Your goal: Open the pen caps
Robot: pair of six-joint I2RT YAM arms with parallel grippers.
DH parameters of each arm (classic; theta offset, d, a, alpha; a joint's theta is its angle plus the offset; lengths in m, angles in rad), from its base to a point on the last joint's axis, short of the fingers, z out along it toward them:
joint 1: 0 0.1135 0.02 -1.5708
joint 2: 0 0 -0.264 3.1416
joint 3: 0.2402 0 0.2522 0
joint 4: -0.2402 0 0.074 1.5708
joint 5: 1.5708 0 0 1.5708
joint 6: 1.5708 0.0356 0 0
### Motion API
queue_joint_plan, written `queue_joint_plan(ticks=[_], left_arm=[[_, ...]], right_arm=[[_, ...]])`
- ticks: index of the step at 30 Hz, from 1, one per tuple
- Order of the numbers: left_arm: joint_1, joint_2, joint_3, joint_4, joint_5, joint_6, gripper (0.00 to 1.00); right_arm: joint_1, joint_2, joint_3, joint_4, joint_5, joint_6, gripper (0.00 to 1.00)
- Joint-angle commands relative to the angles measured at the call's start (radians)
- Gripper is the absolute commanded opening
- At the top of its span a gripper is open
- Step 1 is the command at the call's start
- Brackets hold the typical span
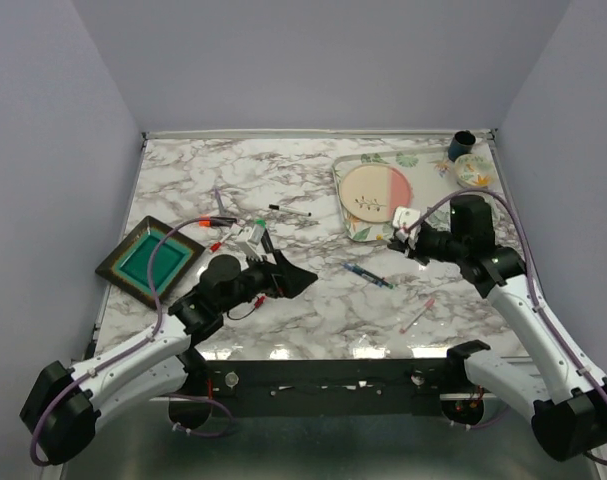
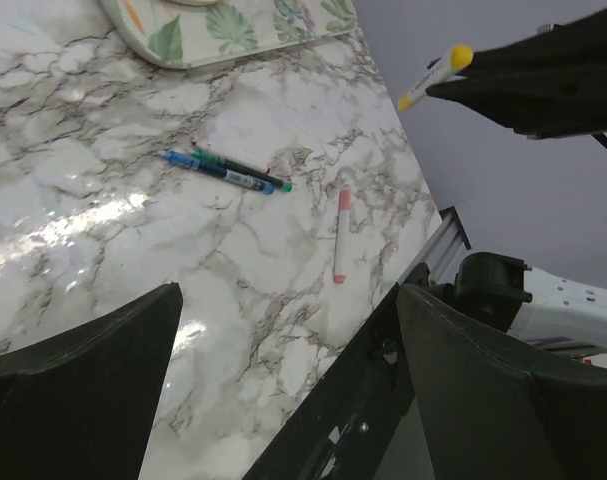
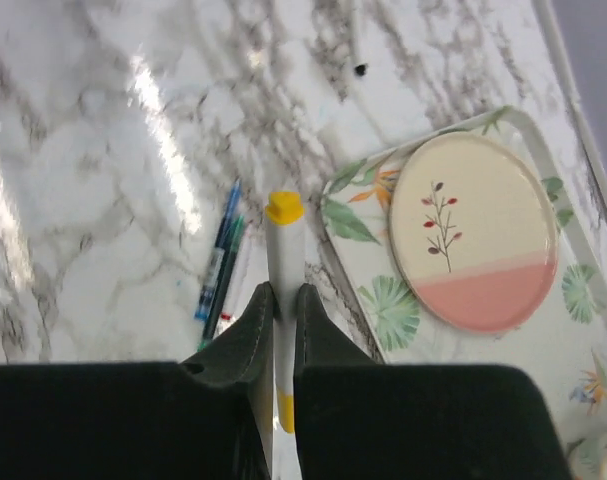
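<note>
My right gripper [image 1: 407, 238] [image 3: 283, 296] is shut on a white pen with a yellow cap [image 3: 284, 208] and a yellow tail end, held above the table beside the floral tray. This pen also shows in the left wrist view [image 2: 435, 75]. My left gripper [image 1: 287, 279] [image 2: 288, 300] is open and empty, well above the table's middle front. A blue pen and a green pen [image 1: 369, 275] [image 2: 228, 172] [image 3: 220, 265] lie side by side between the grippers. A pink pen [image 1: 418, 315] [image 2: 341, 235] lies near the front edge. A black pen [image 1: 289, 210] and a cluster of capped pens [image 1: 233, 226] lie further left.
A floral tray [image 1: 349, 215] [image 2: 238, 32] holding a cream and pink plate [image 1: 376, 192] [image 3: 473, 230] stands at the back right. A dark cup [image 1: 462, 144] and a small bowl [image 1: 473, 170] are in the far right corner. A green square tray [image 1: 149, 260] sits at the left.
</note>
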Motion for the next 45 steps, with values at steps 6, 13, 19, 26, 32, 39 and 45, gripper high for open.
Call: queue_joint_plan(ticks=[6,13,19,26,32,39,45], left_arm=[[-0.152,0.381,0.288,0.309,-0.07,0.083,0.96],[-0.239,0.637,0.472,0.25,-0.193,0.054,0.86],[-0.248,0.823,0.667,0.139,-0.201,0.065,0.75],[-0.267,0.952,0.839,0.005,-0.201,0.091,0.61],[-0.267,0.977,0.877,-0.037,-0.195,0.108,0.49],[-0.267,1.007,0.912,-0.05,-0.178,0.115,0.34],[-0.267,1.017,0.928,-0.052,-0.169,0.115,0.12]], right_arm=[[-0.24,0.051,-0.015,0.482,-0.024,1.457,0.01],[-0.405,0.142,-0.141,0.691,-0.239,1.773,0.01],[-0.417,0.121,-0.179,0.752,-0.278,1.832,0.01],[-0.418,0.125,-0.193,0.754,-0.278,1.826,0.0],[-0.418,0.13,-0.193,0.754,-0.278,1.813,0.01],[-0.417,0.121,-0.202,0.748,-0.256,1.786,0.01],[-0.418,0.121,-0.204,0.752,-0.256,1.775,0.01]])
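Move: The white pen with yellow ends is already clamped in the right fingers; from the open left hand it lies about 20 cm to the right, 6 cm ahead and about 1 cm higher. The blue and green pens lie on the table about 16 cm right of the left hand, 6 cm ahead and 18 cm below. From the right hand, the left gripper is about 20 cm left and 6 cm back. The red pen lies 10 cm back from the right hand, 8 cm to its right and 19 cm down. The left hand sweeps about 22 cm to the right and some 7 cm forward, first rising over 6 cm and then sinking about 4, to bring its open fingers around the near yellow end of the held pen, where they close from nearly wide open and pinch that end. Meanwhile the right hand keeps its grip and carries the pen about 6 cm forward, a little up and to the right, rolling its wrist roughly 100 degrees about its fingers so the pen's near end is offered to the left hand, then holds almost still. ##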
